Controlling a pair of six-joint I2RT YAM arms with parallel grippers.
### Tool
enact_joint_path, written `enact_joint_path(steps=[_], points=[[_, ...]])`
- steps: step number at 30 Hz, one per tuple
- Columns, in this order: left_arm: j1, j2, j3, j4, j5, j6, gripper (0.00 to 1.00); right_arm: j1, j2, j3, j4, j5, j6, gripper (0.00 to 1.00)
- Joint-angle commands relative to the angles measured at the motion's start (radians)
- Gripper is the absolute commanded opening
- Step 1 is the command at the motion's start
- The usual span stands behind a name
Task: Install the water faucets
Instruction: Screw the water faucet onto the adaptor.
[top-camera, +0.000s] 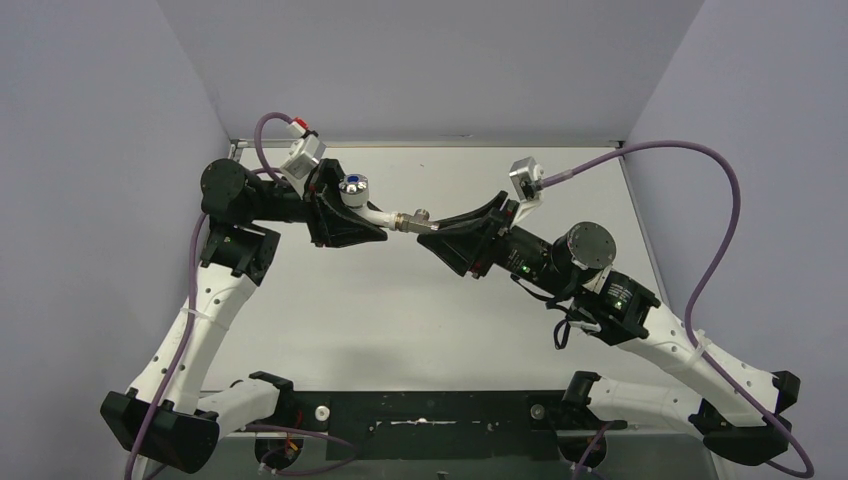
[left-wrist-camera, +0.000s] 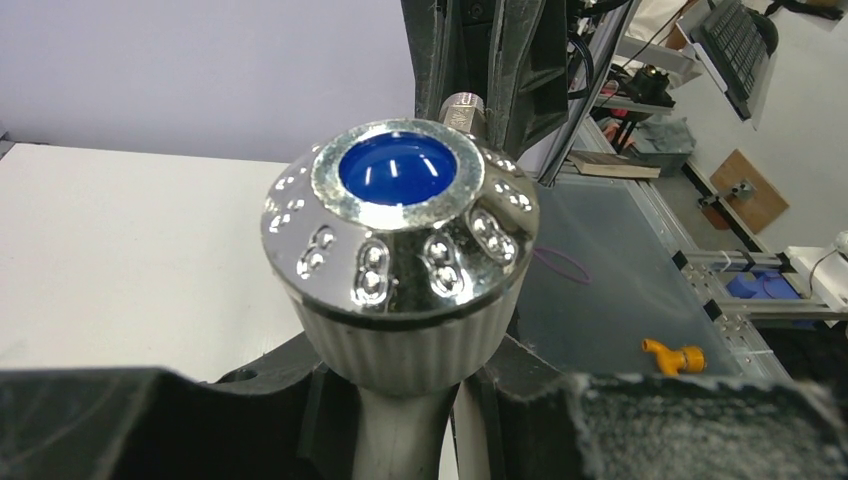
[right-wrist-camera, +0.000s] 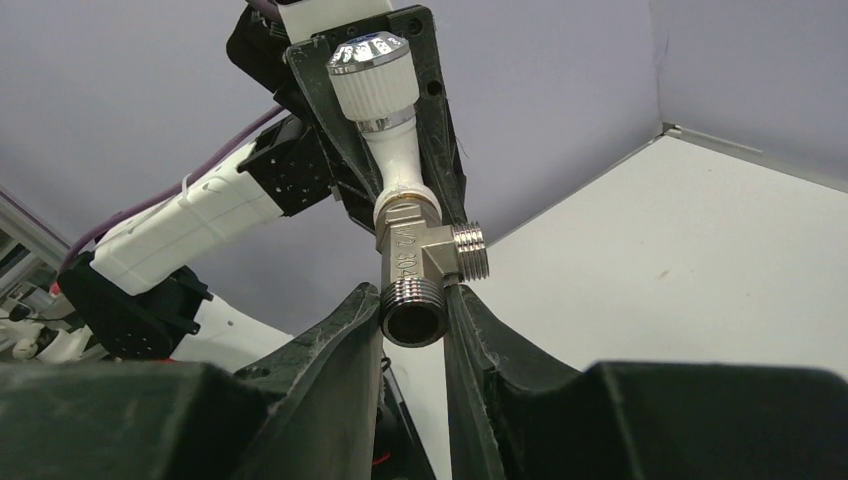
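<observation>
The water faucet is held in mid-air between both arms. Its chrome knob (top-camera: 352, 186) with a blue dot (left-wrist-camera: 398, 167) fills the left wrist view. The white tap body (right-wrist-camera: 393, 160) runs from the knob into a grey metal threaded fitting (right-wrist-camera: 425, 258) shaped like a tee. My left gripper (top-camera: 362, 212) is shut on the white stem (left-wrist-camera: 395, 430) just under the knob. From the opposite side, my right gripper (right-wrist-camera: 415, 305) is shut on the fitting's open threaded end (top-camera: 412, 220). Tap body and fitting are joined in one line above the white table (top-camera: 400, 310).
Grey walls (top-camera: 420, 60) close in the table at the back and sides. Purple cables (top-camera: 720, 230) loop over the right side. A small yellow part (left-wrist-camera: 672, 355) lies below, beyond the table's edge, among shelves and clutter (left-wrist-camera: 640, 110).
</observation>
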Motion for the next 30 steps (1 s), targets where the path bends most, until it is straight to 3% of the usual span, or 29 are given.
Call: enact_joint_path(steps=[1, 8, 16, 24, 30], points=[[-0.006, -0.005, 0.052, 0.035, -0.062, 0.029, 0.0, 0.008, 0.007, 0.007, 0.065, -0.038, 0.095, 0.11], [-0.005, -0.01, 0.049, 0.014, -0.07, 0.052, 0.0, 0.008, -0.057, -0.051, 0.146, 0.011, 0.087, 0.43], [-0.002, -0.023, 0.04, -0.007, -0.081, 0.069, 0.0, 0.008, -0.125, -0.064, 0.125, 0.041, -0.047, 0.57], [-0.002, -0.033, 0.029, -0.012, -0.08, 0.055, 0.0, 0.008, -0.187, 0.03, -0.086, 0.058, -0.576, 0.59], [-0.002, -0.025, 0.025, 0.008, -0.058, 0.018, 0.0, 0.008, -0.166, 0.075, -0.15, -0.067, -0.925, 0.59]])
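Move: The right fingers are already shut on the outer end of the metal adaptor, whose middle lies about 2 cm left and 1 cm ahead of that hand, level with it. The water faucet, knob up, sits some 9 cm left and 2 cm ahead of the right hand. The left hand still grips the faucet; from there the adaptor's middle is roughly 6 cm right, 1 cm back, at its height. Right fingers open, freeing the adaptor; the hand retreats about 7 cm right and up, rolling back 35 degrees. ##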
